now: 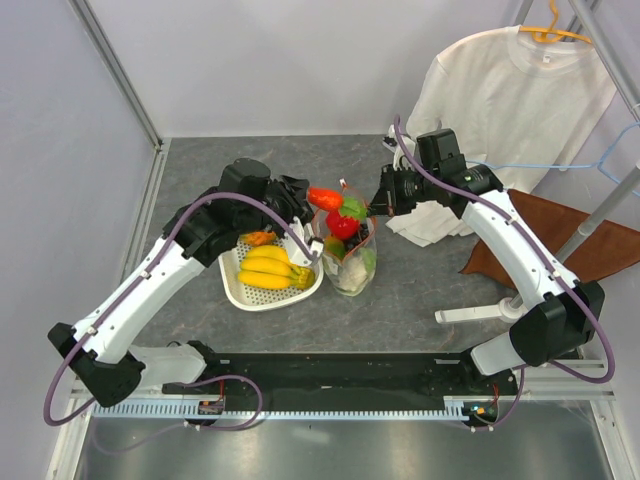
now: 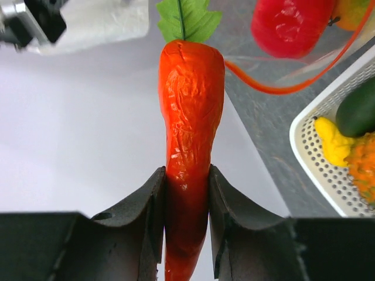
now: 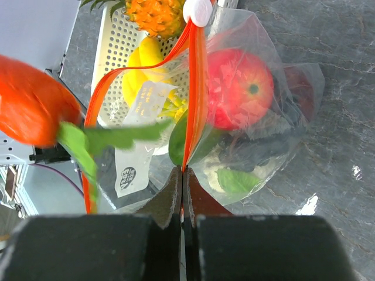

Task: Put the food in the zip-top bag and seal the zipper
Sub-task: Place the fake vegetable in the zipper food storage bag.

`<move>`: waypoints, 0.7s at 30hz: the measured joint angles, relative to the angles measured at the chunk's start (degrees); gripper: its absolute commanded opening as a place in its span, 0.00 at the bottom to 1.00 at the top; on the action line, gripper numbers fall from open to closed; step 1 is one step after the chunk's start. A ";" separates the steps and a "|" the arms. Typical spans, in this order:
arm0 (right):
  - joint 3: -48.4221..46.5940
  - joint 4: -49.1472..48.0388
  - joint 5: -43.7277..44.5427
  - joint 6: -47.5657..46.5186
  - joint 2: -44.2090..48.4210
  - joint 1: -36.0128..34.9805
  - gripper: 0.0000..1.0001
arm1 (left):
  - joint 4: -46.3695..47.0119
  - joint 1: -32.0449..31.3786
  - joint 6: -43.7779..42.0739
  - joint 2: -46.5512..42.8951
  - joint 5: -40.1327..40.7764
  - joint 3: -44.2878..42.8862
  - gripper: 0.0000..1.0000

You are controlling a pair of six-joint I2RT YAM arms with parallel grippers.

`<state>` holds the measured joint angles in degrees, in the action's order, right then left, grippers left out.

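Note:
My left gripper point(image 2: 186, 171) is shut on a piece of food, an orange-red carrot point(image 2: 190, 105) with a green leaf, held by its thin end. In the top view the carrot point(image 1: 325, 198) hangs just left of the mouth of the clear zip-top bag point(image 1: 352, 262). The bag stands on the table with a red round fruit point(image 3: 240, 88), green leaves and dark pieces inside. My right gripper point(image 3: 182, 171) is shut on the red-orange zipper point(image 3: 196, 76) and holds the bag's mouth up. The zipper's white end piece point(image 3: 198, 10) shows at the far end.
A white mesh basket point(image 1: 248, 296) left of the bag holds yellow bananas point(image 1: 265, 266), an orange spiky fruit and a dark green piece. A white T-shirt point(image 1: 500, 100) hangs at the back right above a brown cloth point(image 1: 560, 235). A frame post stands at the right.

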<state>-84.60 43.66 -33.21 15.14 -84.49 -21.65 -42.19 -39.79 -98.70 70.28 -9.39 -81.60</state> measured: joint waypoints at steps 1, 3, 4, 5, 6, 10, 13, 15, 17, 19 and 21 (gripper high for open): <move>0.00 -0.04 -0.04 0.09 0.00 -0.13 0.00 | 0.42 -0.48 -2.08 -0.17 -0.31 0.57 0.14; 0.00 -0.26 -0.11 0.15 0.00 -0.39 0.00 | 0.81 -1.29 -6.03 -0.35 -0.76 2.03 0.14; 0.00 -0.35 -0.15 0.20 0.00 -0.55 0.00 | 0.81 -1.60 -7.58 -0.39 -0.81 2.86 0.14; 0.00 -0.37 -0.20 0.24 0.00 -0.66 0.00 | 0.81 -1.86 -8.81 -0.37 -0.81 3.69 0.14; 0.00 -0.39 -0.22 0.26 0.00 -0.68 0.00 | 0.76 -2.03 -9.81 -0.33 -0.79 4.46 0.13; 0.00 -0.37 -0.26 0.26 0.00 -1.03 0.00 | 0.33 -2.40 -12.11 0.31 -0.90 5.14 0.14; 0.00 -0.39 -0.22 0.24 0.00 -1.40 0.00 | -0.42 -2.47 -12.94 0.37 -2.14 5.14 0.15; 0.00 -0.39 -0.22 0.24 0.00 -1.66 0.00 | -1.70 -2.51 -13.29 0.39 -3.30 5.11 0.15; 0.00 -0.39 -0.22 0.24 0.00 -1.90 0.00 | -3.02 -2.78 -13.46 0.44 -3.93 5.11 0.15; 0.00 -0.39 -0.22 0.24 0.00 -2.12 0.00 | -4.28 -3.19 -13.53 0.63 -4.28 5.11 0.16; -0.11 -0.39 -0.22 0.24 -0.07 -2.23 0.00 | -5.38 -3.76 -13.62 1.11 -4.28 5.11 0.22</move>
<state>-84.71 43.27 -33.43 15.38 -84.55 -23.88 -47.57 -43.55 -112.31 71.40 -13.67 -76.49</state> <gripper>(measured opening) 0.010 0.373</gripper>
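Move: The left hand holds the red carrot by its middle, leafy end pointing right and outward. The mouth of the zip-top bag is about 8 cm to its right, 3 cm back and 8 cm below. Down in the bag sits the tomato, roughly 8 cm right, 6 cm back and 13 cm lower; the bananas in the basket lie some 9 cm left, 15 cm back, 24 cm down. From the right hand, pinching the mouth's edge, the mouth's middle is about 5 cm left, level fore and aft, 1 cm lower. Down some 6 cm, drawing back and easing to the right as it sinks, the left hand brings the carrot to the bag's mouth and lowers its leafy end in between the orange zipper strips. Its wrist swings clockwise about 15 degrees and tips the fingers more steeply down, grip unchanged. The right hand keeps pinching the mouth's edge and shifts slightly left. ##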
